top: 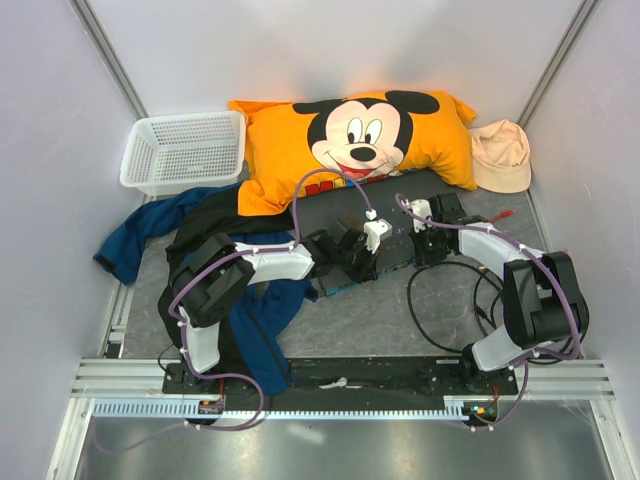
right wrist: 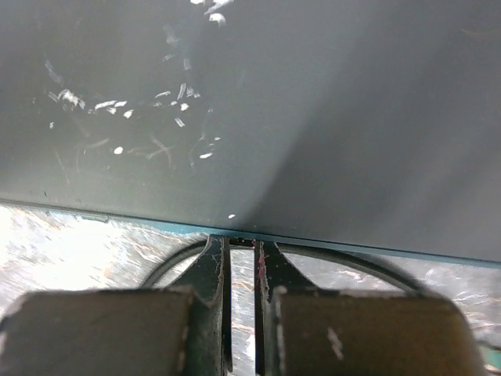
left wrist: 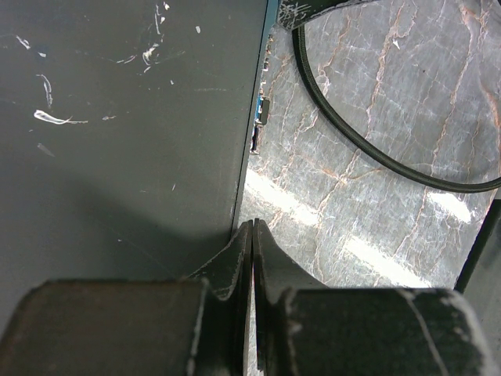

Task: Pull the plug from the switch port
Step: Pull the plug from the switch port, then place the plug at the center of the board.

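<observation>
The switch is a flat dark grey box lying in front of the pillow; its scratched top fills the left wrist view and the right wrist view. Small ports line its near edge. My left gripper is shut and empty, its tips at that edge. My right gripper sits at the same edge further right, its jaws narrowed on a small dark plug at the port. The black cable arcs away behind the fingers.
An orange Mickey Mouse pillow lies behind the switch, with a white basket at the back left and a beige hat at the back right. Blue and black clothes lie under the left arm. The black cable loops over the marbled table.
</observation>
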You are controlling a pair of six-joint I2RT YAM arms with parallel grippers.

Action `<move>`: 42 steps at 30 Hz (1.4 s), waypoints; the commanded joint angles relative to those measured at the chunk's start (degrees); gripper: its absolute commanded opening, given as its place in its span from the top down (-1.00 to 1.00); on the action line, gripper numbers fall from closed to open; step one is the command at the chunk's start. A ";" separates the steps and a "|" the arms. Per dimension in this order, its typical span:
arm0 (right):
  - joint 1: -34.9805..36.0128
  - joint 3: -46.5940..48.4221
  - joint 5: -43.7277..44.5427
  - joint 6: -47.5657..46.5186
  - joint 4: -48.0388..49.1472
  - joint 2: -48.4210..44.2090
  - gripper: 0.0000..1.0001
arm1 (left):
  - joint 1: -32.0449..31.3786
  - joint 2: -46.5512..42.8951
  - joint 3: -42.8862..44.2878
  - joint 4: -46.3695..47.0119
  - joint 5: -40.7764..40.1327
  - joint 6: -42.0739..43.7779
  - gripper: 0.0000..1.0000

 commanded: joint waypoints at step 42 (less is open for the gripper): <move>-15.75 -1.32 12.39 -21.14 -42.19 -12.27 0.99 | 3.94 7.91 8.74 2.32 -14.89 -10.08 0.86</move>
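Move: The right fingers are already shut on the plug, which still sits in the switch port in the near edge of the dark switch; the switch's middle is about 10 cm ahead and 8 cm to their left. The black cable's bend lies some 5 cm back and 2 cm to their left, the cable bundle roughly 9 cm back and 16 cm to their right. From the left hand, resting at the same switch edge, the plug is about 4 cm ahead and 10 cm to its right. Keeping its grip on the plug, the right hand works it back and to the right, at first creeping only some 4 cm each way while the wrist twists about 20 degrees counter-clockwise and partly returns, then breaking away fast and nearly level to end about 17 cm back and 11 cm to the right, its fingertips swung some 30 degrees towards the base. The left hand, fingers still shut and still against the switch's near edge, is carried about 3 cm to the right and tilts slightly. ##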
